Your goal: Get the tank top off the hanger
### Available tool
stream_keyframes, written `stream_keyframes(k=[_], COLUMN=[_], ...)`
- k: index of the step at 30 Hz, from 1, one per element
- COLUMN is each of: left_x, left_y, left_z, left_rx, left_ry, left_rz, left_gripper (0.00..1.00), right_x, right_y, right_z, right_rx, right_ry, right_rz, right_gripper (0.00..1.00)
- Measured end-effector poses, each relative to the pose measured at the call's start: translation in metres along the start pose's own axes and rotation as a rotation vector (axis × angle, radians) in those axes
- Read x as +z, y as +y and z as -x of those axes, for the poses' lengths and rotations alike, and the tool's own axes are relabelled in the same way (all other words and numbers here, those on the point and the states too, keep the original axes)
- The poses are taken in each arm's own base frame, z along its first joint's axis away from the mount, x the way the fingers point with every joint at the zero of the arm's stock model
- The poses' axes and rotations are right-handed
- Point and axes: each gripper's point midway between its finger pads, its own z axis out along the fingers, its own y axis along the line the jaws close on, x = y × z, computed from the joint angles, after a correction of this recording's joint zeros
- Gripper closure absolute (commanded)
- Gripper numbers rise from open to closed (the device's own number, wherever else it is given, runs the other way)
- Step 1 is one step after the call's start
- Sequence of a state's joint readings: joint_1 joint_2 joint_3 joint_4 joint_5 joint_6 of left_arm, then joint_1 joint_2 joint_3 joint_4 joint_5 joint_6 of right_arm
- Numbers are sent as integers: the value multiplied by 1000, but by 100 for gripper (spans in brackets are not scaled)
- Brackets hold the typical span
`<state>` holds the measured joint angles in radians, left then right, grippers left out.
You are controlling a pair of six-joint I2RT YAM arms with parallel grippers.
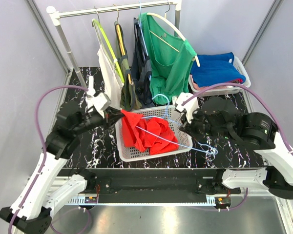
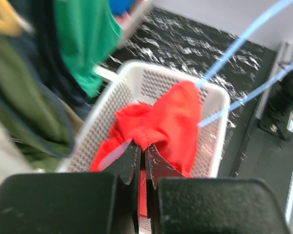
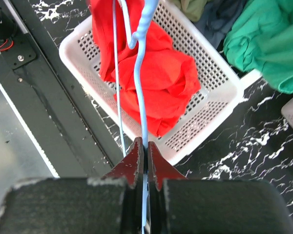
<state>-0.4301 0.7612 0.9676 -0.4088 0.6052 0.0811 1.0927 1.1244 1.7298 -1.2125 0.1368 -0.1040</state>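
Observation:
A red tank top [image 1: 147, 131] hangs on a light blue wire hanger [image 1: 188, 143] over the white basket [image 1: 122, 148]. My left gripper [image 1: 118, 114] is at the garment's left corner. In the left wrist view it [image 2: 145, 148] is shut on a fold of the red tank top [image 2: 171, 117], and the hanger's [image 2: 244, 34] wires run off to the upper right. My right gripper [image 1: 184, 127] is on the right side of the basket. In the right wrist view it [image 3: 145, 146] is shut on the blue hanger [image 3: 140, 87] wire, with the tank top [image 3: 161, 78] bunched in the basket [image 3: 219, 83] beyond it.
A clothes rack [image 1: 112, 9] at the back carries several hung garments, including a green top [image 1: 168, 58]. A second white basket [image 1: 241, 68] with folded blue cloth stands at the back right. The table [image 1: 88, 146] is black marble.

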Motion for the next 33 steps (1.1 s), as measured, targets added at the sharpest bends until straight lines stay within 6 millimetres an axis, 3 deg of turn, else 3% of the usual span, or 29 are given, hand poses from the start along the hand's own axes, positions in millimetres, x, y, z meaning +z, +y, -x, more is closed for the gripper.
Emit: stream_keyframes(k=[3, 6, 12, 19, 22, 23, 24, 25, 27, 33], left_x=[-10, -17, -14, 3, 11, 14, 17, 20, 24, 26], left_y=[6, 11, 21, 23, 12, 5, -2, -9, -21, -41], left_z=[27, 40, 27, 8, 2, 1, -1, -3, -9, -50], left_rx=[49, 84, 81, 58, 57, 57, 58, 62, 75, 95], left_ry=[-51, -79, -45, 16, 34, 38, 43, 49, 68, 215], left_rz=[48, 92, 126, 71, -6, -47, -87, -126, -191, -303], left_gripper=[100, 100, 100, 97, 88, 74, 53, 32, 1, 1], right_x=[-7, -16, -41, -90, -113, -120, -123, -125, -120, -83], right_y=[1, 2, 1, -9, -14, -15, -17, -18, -19, -17], right_z=[-10, -20, -31, 1, 8, 6, 5, 4, 2, 5], right_rx=[25, 54, 101, 143, 156, 159, 161, 162, 161, 138], right_ry=[10, 18, 19, -158, -240, -261, -272, -276, -265, -179], right_rz=[0, 4, 3, -8, -13, -16, -21, -27, -37, -56], right_gripper=[100, 100, 100, 100, 100, 100, 100, 100, 100, 100])
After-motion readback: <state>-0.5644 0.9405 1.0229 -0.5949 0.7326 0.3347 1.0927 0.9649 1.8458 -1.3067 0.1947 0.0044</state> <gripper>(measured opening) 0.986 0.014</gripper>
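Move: The left hand pinches an edge of the tank top. The tank top's heap lies about 12 cm to its right, level to 1 cm ahead and 13 below, in the basket, whose middle is roughly 13 cm right, 1 ahead and 15 below. The hanger's left end, still in the cloth, is some 5 cm right and 3 back, just below. From the right hand, gripping the hanger, the heap is about 11 cm left, 6 ahead, 17 below. Upward first, about 4 cm, the left hand lifts the pinched tank top edge, then sinks back, opens and lets go, swinging back, right and down over the basket while turning clockwise. The right hand keeps its grip and draws the hanger away to the right, about 9 cm, slightly back and then up, tilting its left side up, before easing partway back. ##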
